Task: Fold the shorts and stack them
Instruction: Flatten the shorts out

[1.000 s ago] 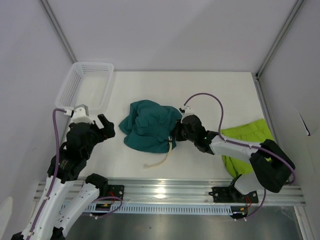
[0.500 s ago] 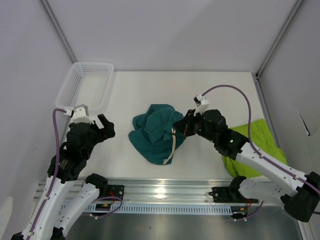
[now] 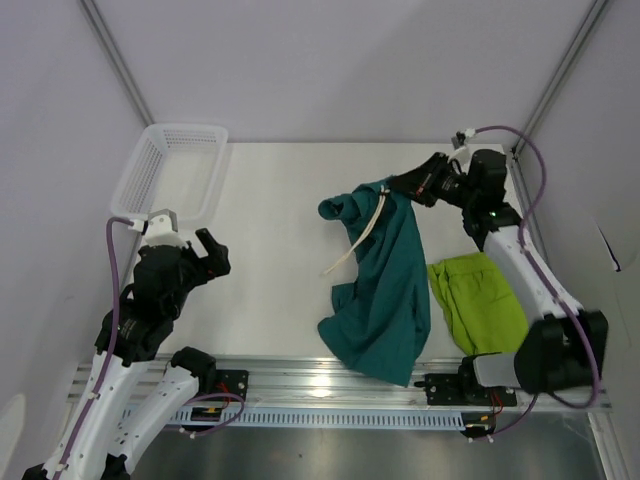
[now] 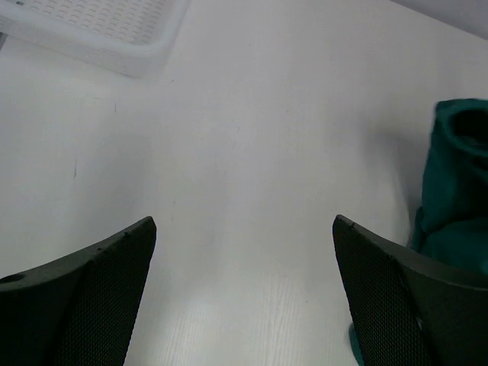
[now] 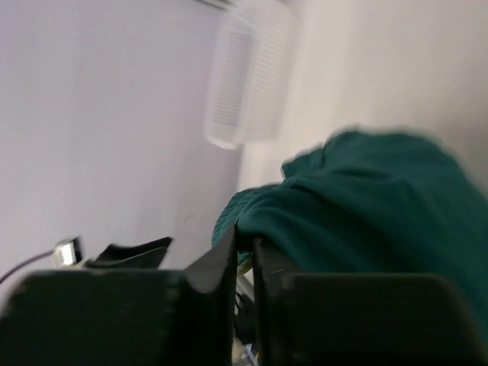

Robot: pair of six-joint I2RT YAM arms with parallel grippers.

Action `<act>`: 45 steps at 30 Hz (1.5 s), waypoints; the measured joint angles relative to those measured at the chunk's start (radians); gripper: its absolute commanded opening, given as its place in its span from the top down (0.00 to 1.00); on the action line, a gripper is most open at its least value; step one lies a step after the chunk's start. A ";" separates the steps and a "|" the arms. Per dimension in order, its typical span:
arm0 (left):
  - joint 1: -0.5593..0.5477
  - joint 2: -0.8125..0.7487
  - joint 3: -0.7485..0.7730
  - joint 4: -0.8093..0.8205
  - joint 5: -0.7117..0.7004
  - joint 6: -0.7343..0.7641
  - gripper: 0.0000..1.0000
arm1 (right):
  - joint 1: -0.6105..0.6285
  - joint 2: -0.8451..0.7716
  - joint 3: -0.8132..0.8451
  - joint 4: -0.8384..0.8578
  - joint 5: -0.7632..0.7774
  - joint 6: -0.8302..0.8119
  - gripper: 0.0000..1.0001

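Note:
The dark teal shorts (image 3: 385, 290) hang lifted above the table, stretched from the back right down toward the front edge. Their cream drawstring (image 3: 362, 235) dangles on the left side. My right gripper (image 3: 404, 185) is shut on the top edge of the teal shorts. The right wrist view shows the teal shorts (image 5: 366, 206) pinched between the closed jaws of that gripper (image 5: 244, 242). The lime green shorts (image 3: 478, 300) lie crumpled on the table at the right, below the right arm. My left gripper (image 3: 207, 255) hovers open at the left, nothing between its fingers (image 4: 91, 297); the teal shorts (image 4: 457, 183) show at the right edge of its view.
A white mesh basket (image 3: 170, 170) stands at the back left corner; the basket (image 4: 99, 30) also shows at the top left of the left wrist view, and the basket (image 5: 248, 76) shows far off in the right wrist view. Enclosure walls stand close on both sides.
My right arm swung up and to the back right, carrying the teal shorts off the table centre so they now hang unfurled. The left arm stayed still.

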 measured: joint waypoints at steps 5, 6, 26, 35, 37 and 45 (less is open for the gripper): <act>0.000 0.003 0.000 0.000 0.000 0.000 0.01 | -0.053 0.251 -0.100 -0.177 0.017 -0.081 0.07; 0.000 0.006 0.000 0.000 0.000 0.000 0.01 | -0.050 0.252 -0.111 -0.225 0.036 -0.105 0.05; 0.016 0.024 -0.001 0.009 0.027 0.007 0.01 | 0.472 0.235 0.153 -0.586 0.810 -0.702 0.07; 0.018 0.026 -0.002 0.015 0.027 0.011 0.01 | 0.537 0.479 0.261 -0.627 1.163 -0.745 0.08; 0.018 0.026 -0.002 0.015 0.027 0.011 0.01 | 0.538 0.530 0.298 -0.637 1.233 -0.744 0.08; 0.019 0.026 -0.002 0.016 0.027 0.011 0.01 | 0.559 0.705 0.379 -0.637 1.394 -0.772 0.08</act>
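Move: The right hand, high over the table, holds the teal shorts by the waistband; the spot where that end is to be laid lies some 5 cm ahead, 1 cm left and 34 cm below. The trailing hem is roughly 26 cm back, level sideways and 32 cm lower; the green shorts lie 17 cm back, 20 cm right, 34 cm below. From the idle left hand that spot is about 17 cm ahead, 25 cm right and 24 cm below. Right hand whips down some 19 cm, opens off the waistband, bobs up, then sinks, rolling fingers-down about 90 degrees. ##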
